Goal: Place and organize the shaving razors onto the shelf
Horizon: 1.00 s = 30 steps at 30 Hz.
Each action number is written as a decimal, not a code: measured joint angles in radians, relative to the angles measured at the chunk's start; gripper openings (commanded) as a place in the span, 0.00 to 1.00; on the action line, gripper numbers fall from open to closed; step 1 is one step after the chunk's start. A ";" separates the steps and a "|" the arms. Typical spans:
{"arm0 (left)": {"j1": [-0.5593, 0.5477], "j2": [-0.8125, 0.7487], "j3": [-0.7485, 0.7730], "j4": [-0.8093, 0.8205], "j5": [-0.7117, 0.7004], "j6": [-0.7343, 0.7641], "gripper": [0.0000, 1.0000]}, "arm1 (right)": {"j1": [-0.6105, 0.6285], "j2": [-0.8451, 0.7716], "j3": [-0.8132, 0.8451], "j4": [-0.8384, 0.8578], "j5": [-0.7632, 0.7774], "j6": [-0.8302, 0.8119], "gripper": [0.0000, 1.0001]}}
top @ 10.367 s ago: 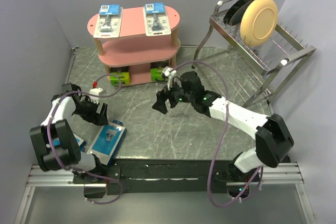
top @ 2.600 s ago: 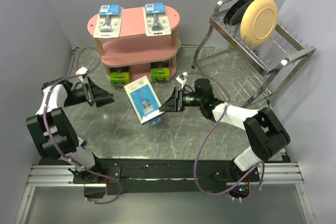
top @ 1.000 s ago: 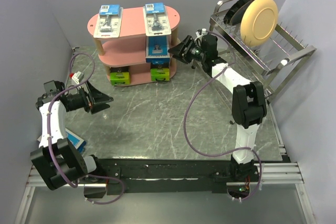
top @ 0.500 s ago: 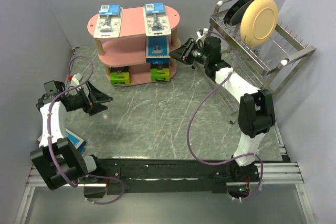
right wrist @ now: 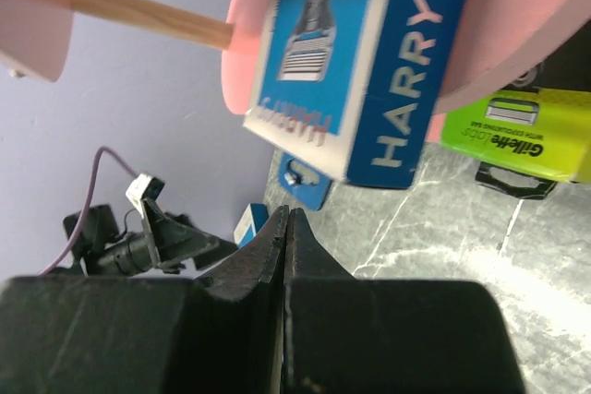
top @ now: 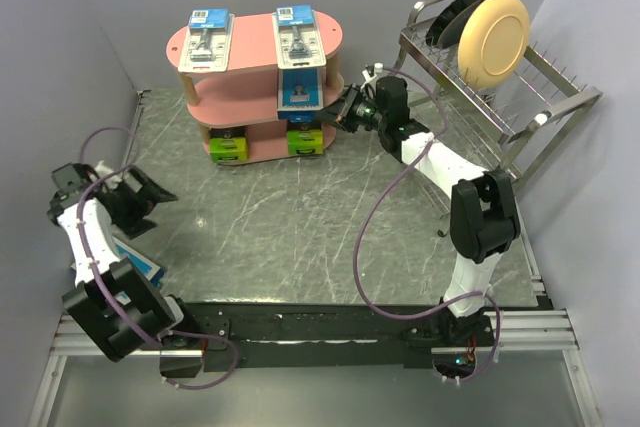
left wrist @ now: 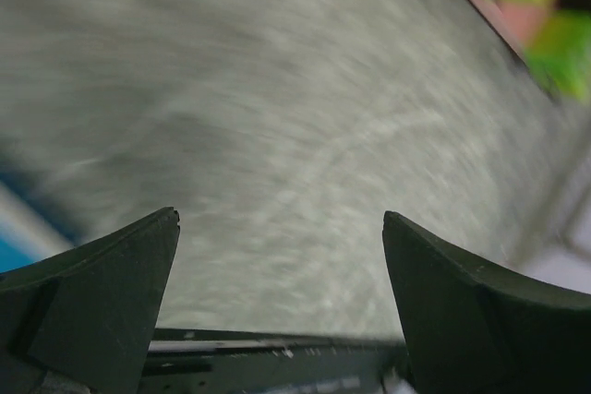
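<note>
The pink shelf (top: 255, 42) stands at the back. Two clear blister razor packs (top: 210, 39) (top: 297, 37) lie on its top board. A blue-carded pack (top: 300, 87) rests on the middle board, and two lime-green-ended boxes (top: 228, 148) (top: 304, 139) sit on the bottom tier. My right gripper (top: 335, 112) is shut on nothing, just right of the blue pack (right wrist: 369, 53), its tips (right wrist: 288, 214) slightly clear of it. My left gripper (top: 150, 197) hangs open over the table at the far left (left wrist: 280, 219). Another blue pack (top: 135, 259) lies on the table beside it.
A silver wire dish rack (top: 520, 97) with a cream plate (top: 493, 37) stands at the back right. Grey walls close in the left and far sides. The black rail (top: 320, 322) runs along the near edge.
My right gripper has shut and moved rearward toward the blue pack on the middle board. My left arm has drawn back left and nearer, still open.
</note>
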State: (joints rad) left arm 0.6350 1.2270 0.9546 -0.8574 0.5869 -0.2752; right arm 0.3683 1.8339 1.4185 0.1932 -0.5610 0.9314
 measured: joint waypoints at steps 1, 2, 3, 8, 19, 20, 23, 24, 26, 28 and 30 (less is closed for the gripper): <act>0.025 0.000 0.005 -0.005 -0.045 -0.001 0.97 | 0.000 0.005 0.001 0.000 0.003 0.004 0.00; 0.051 0.000 0.010 -0.010 -0.098 0.000 0.97 | 0.000 0.010 0.001 0.000 0.008 0.006 0.00; 0.066 0.000 0.013 -0.014 -0.135 0.000 0.97 | -0.001 0.015 0.001 0.000 0.013 0.010 0.00; 0.158 -0.002 0.018 -0.036 -0.303 -0.008 0.97 | -0.007 0.052 0.029 0.002 0.029 0.022 0.00; 0.301 0.004 0.018 -0.076 -0.491 -0.056 0.97 | -0.055 0.087 0.074 0.005 0.045 0.027 0.00; 0.305 0.006 0.018 -0.077 -0.501 -0.058 0.97 | -0.058 0.087 0.073 0.007 0.044 0.032 0.00; 0.319 0.016 0.013 -0.076 -0.526 -0.065 0.97 | -0.064 0.082 0.052 0.034 0.038 0.048 0.06; 0.323 0.016 0.008 -0.076 -0.534 -0.069 0.97 | -0.063 0.078 0.038 0.042 0.032 0.053 0.09; 0.332 0.019 0.003 -0.085 -0.554 -0.081 0.97 | -0.063 0.064 0.011 0.052 0.017 0.057 0.21; 0.340 0.026 0.003 -0.094 -0.577 -0.088 0.97 | -0.060 0.042 -0.018 0.063 -0.002 0.058 0.37; 0.342 0.041 0.012 -0.105 -0.597 -0.090 0.97 | -0.058 0.013 -0.042 0.068 -0.013 0.057 0.46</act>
State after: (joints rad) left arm 0.9768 1.2678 0.9665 -0.9627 -0.0105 -0.3653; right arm 0.3103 1.8465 1.3769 0.2607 -0.5739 0.9886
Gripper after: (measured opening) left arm 0.969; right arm 0.306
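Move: About 11 cm back, 10 cm left and 12 cm below the left hand lies the last Harry's razor box on the table. The Harry's razor box on the middle shelf sits roughly 6 cm ahead of the right hand, 5 cm left and 3 cm lower. Beneath it, 4 cm ahead and 5 cm left of the hand, the green Gillette box is some 16 cm down; the upper-shelf razor pack is 8 cm ahead, 5 cm left and 10 cm up. Swinging left and back by about 17 cm in all while sinking 4 cm, the open left hand goes towards the box on the table, turning counter-clockwise and tipping its fingers to point down over it. The right hand, fingers shut, dips slightly, pushes forward some 4 cm beside the middle-shelf box while drifting right, then draws back 3 cm as its fingers begin to open. ##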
